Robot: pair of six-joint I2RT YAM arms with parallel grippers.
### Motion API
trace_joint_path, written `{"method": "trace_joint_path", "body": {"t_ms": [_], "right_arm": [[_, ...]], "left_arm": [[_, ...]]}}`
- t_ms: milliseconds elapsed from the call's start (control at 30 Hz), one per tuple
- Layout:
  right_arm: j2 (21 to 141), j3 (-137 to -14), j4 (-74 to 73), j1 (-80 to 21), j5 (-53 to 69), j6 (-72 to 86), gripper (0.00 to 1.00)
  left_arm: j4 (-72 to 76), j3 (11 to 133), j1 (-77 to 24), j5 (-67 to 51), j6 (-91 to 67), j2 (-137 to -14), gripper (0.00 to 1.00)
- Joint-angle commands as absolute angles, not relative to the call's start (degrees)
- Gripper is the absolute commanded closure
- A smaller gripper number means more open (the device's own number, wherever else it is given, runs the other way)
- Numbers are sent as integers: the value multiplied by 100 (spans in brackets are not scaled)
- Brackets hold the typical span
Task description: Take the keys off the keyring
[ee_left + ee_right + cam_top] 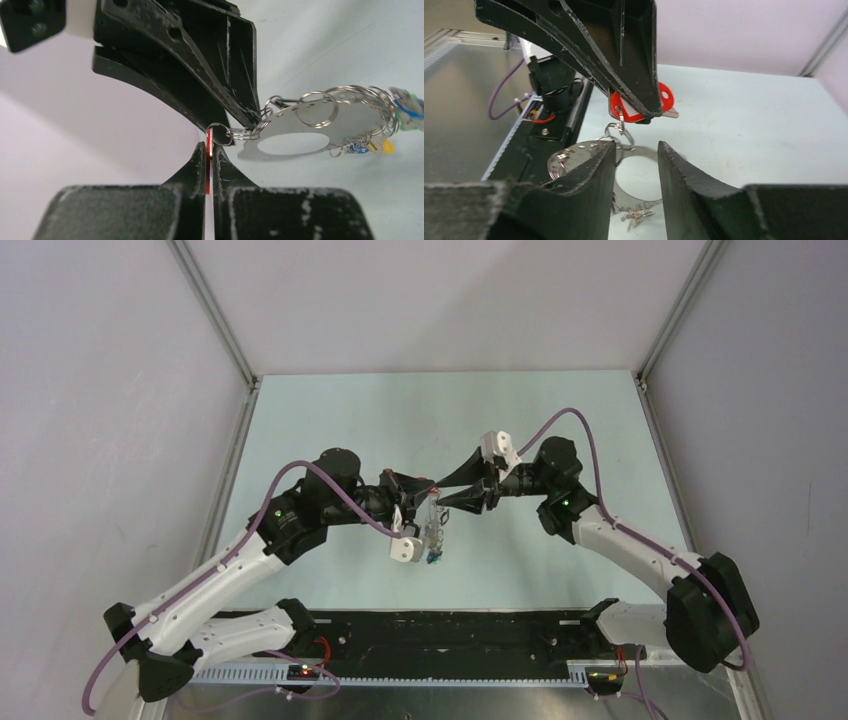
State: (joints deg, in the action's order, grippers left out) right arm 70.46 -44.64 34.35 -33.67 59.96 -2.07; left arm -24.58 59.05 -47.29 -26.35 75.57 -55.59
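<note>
The keyring (345, 120) is a flat silver hoop with an oval hole, hanging in the air between the two arms (435, 530). Small split rings and keys (400, 107) with green, blue and yellow heads cluster on its far side. My left gripper (210, 147) is shut on a red-headed key (207, 170), which links to the hoop through small rings. The red key (665, 97) shows under the left fingers (639, 75). My right gripper (636, 145) is open. Its tips stand either side of the hoop's upper edge (574, 155), by the small rings.
The pale green table (330, 420) lies below, walled by grey panels and aluminium posts (215, 315). A black base rail (450, 635) runs along the near edge. The left wrist's white camera block (405, 548) hangs just beside the dangling keys (435, 558).
</note>
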Motion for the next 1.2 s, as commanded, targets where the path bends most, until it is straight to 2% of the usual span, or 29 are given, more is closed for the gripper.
{"method": "trace_joint_path", "body": {"t_ms": [0,133,367,467,567,633,733,900,1167], "right_arm": [[7278,-4720,3944,-3552,6196,-33,62],[7353,-4719,4324,-3598,6411,288,70],[7188,-4720,4076,-3632,6473,171,75],[7165,-4720,4021,-3652,6471,168,81],[7138,-4715,4004,-3660,6499,191,84],[7119,-4719,3984,-3651,6491,220,87],[7042,-4720,3915,-3632,6362,286,100],[6915,-4717,3491,-3594,5673,662,100],[6902,-4532,3952,-3600,4506,2997,100]], "left_arm": [[-2097,6174,-4728,-2774,7724,-5413,100],[-2094,6161,-4725,-2749,7727,-5418,100],[-2093,6144,-4724,-2701,7742,-5426,100],[-2099,6160,-4723,-2712,7731,-5431,100],[-2100,6162,-4725,-2707,7732,-5415,100],[-2097,6161,-4724,-2703,7729,-5399,100],[-2091,6149,-4725,-2672,7726,-5376,100],[-2087,6087,-4727,-2588,7745,-5310,100],[-2087,5989,-4723,-2532,7762,-5314,100]]}}
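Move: The small ring linking the red key to the keyring plate sits close to my half-open right fingers, about 2 cm back, 2 cm to the left and level with them. The red key is about 1 cm ahead, 3 cm left and 2 cm above that hand; the plate hangs about 3 cm back, 2 cm left and 7 cm below it. From my left hand, which already pinches the red key, the ring lies about 2 cm back, 2 cm right and 2 cm down. With my right hand I ease back about 2 cm and a centimetre left, in towards the linking ring, closing the fingers fully to pinch the ring just under the red key. Once shut, I bring that hand forward again by nearly 2 cm, rolling it some 20 degrees about its fingers so its forward side dips. My left hand stays nearly in place and keeps its pinch on the red key. ##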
